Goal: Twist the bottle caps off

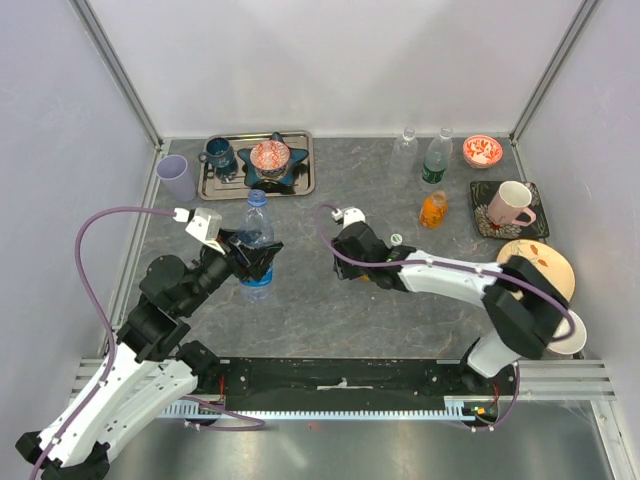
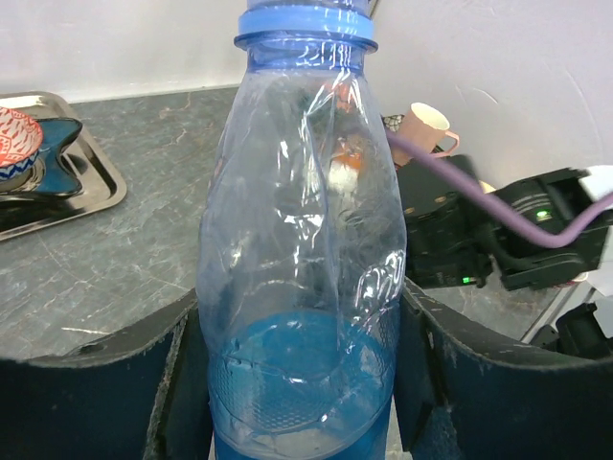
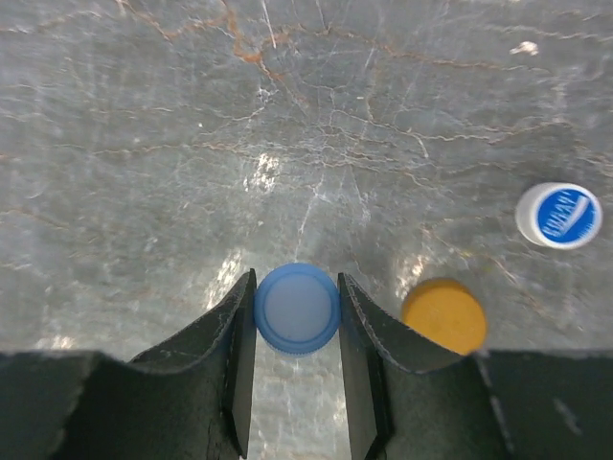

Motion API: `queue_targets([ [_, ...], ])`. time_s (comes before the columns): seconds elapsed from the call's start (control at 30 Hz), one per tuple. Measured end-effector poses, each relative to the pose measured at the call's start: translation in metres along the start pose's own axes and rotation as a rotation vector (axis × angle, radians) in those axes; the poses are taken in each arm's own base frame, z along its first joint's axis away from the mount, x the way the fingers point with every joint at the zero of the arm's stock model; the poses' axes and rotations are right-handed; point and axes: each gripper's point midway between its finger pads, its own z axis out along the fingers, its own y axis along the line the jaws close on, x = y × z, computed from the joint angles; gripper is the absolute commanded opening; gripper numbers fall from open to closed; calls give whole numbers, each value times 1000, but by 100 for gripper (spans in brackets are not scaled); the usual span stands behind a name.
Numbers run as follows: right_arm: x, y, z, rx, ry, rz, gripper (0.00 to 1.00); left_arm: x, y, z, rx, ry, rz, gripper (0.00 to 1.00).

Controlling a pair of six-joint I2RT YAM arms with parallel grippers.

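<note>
My left gripper is shut on the lower body of a clear blue-tinted bottle that is held upright in the air over the table's middle left. The bottle fills the left wrist view between both fingers, its blue neck ring at the top. My right gripper is shut on a blue bottle cap, held just above the grey tabletop. An orange cap lies to its right, and a white cap with a blue top lies farther right. From above, the right gripper sits mid-table beside the white cap.
Three more bottles stand at the back right: a clear one, a green-labelled one and a small orange one. A steel tray with a mug and a star dish is at the back left, beside a lilac cup. A pink mug and a wooden plate are on the right.
</note>
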Motion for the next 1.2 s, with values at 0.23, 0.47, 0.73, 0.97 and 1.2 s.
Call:
queue_targets([
  [0.23, 22, 5, 49, 33, 104, -4, 0, 5, 6, -4, -28, 18, 12, 30],
  [0.47, 21, 4, 67, 77, 133, -5, 24, 5, 8, -5, -39, 17, 18, 30],
  [0.73, 18, 4, 70, 101, 141, 2, 65, 5, 9, -5, -42, 16, 19, 31],
  [0.97, 16, 2, 69, 112, 136, 4, 70, 5, 9, -6, -41, 14, 22, 31],
  [1.2, -30, -1, 34, 163, 59, 20, 75, 5, 9, -5, -42, 16, 30, 31],
])
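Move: The right hand still pinches the blue cap and takes it to a bare spot about 3 cm ahead, 3 cm left and 7 cm below. Counted from the right hand, the orange cap lies 1 cm ahead and 4 cm right; the blue-ticked cap about 10 cm ahead and 6 right; the white cap about 10 ahead and 11 right, all some 7 cm below. From the left hand, the spot is some 10 cm ahead, 12 right and 30 below. Down about 6 cm, easing forward and left as it sinks, the right hand lowers the held blue cap to the table on the left of the orange cap. It stops there, opens its fingers to let go of the cap, then rises nearly 6 cm straight off it with the fingers wide. ##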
